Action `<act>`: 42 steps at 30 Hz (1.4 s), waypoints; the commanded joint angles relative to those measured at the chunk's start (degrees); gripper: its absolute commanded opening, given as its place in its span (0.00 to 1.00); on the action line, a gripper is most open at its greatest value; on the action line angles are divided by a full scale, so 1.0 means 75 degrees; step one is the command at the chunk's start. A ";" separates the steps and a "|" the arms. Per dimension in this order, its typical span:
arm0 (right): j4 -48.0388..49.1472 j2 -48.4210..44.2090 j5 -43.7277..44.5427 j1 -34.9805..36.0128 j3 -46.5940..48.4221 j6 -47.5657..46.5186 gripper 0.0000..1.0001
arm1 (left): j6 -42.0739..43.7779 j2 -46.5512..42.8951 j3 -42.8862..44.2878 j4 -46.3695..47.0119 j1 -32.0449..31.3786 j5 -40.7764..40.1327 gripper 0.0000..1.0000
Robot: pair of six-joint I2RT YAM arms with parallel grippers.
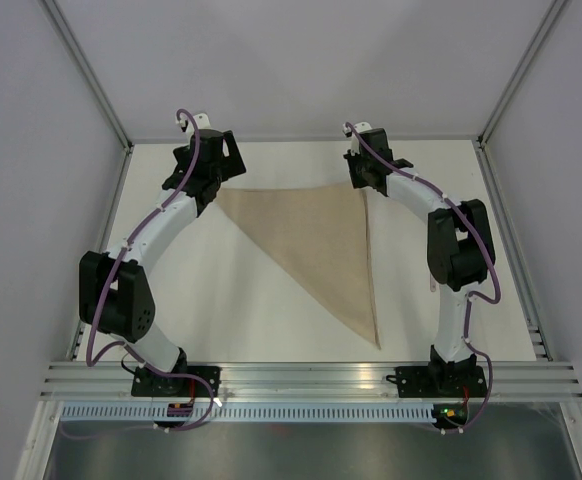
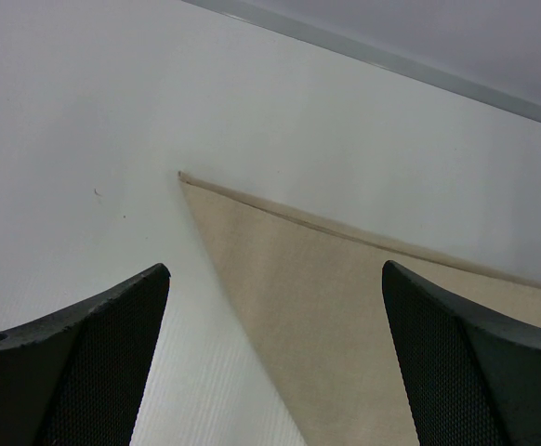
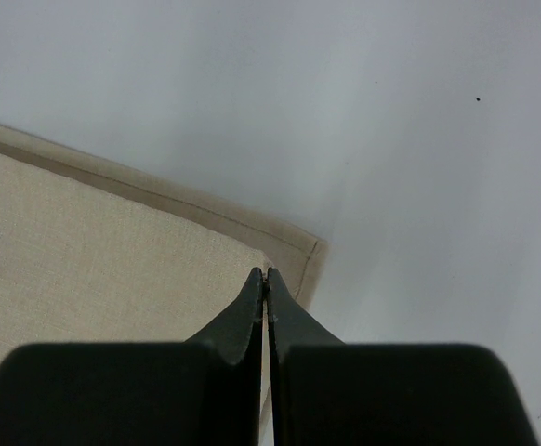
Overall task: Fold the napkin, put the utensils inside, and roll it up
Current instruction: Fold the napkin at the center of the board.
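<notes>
The tan napkin [image 1: 321, 240] lies on the white table folded into a triangle, its long point reaching toward the near edge. My left gripper [image 1: 213, 172] hovers over the napkin's [image 2: 345, 316] far left corner; in the left wrist view this gripper [image 2: 275, 268] is wide open with nothing between its fingers. My right gripper [image 1: 367, 178] is at the far right corner. In the right wrist view it [image 3: 267, 271] is shut, tips pinching the top layer's corner of the napkin [image 3: 85, 251], the lower layer's hem showing just beyond. The utensils are mostly out of view, a small piece showing beside my right arm.
Grey walls enclose the table on the left, right and back. An aluminium rail [image 1: 311, 380] carrying both arm bases runs along the near edge. The white table [image 1: 271, 330] surrounds the napkin.
</notes>
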 commanded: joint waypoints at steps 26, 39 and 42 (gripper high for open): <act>0.0073 0.0410 0.0414 -0.0121 0.0564 -0.0059 0.00 | -0.0244 0.0041 0.0229 0.0226 0.0071 0.0102 1.00; 0.0132 0.1007 0.0672 -0.0203 0.0728 -0.0095 0.00 | -0.0244 0.0205 0.0206 0.0238 0.0106 0.0126 1.00; 0.0156 0.1148 0.0777 -0.0250 0.0775 -0.0118 0.00 | -0.0267 0.0252 0.0182 0.0249 0.0118 0.0161 1.00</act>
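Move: The right hand holds the napkin's loose corner; the far-right corner of the lower layer, where it is being taken, lies about 5 cm ahead of this hand, 4 cm to its right and 10 cm below. The napkin's far-left corner is roughly 36 cm left and 5 cm ahead of it, the knife some 15 cm right and 10 cm back. From the left hand the far-right corner lies about 36 cm right, 11 cm ahead and 22 cm below. Still pinching the napkin's loose corner in its shut fingers, the right hand all but hovers at first, easing about a centimetre forward, then sinks with growing speed, roughly 5 cm in all, while drifting some 2 cm right towards the lower layer's far-right corner. The wrist hardly turns and the fingers don't open. ##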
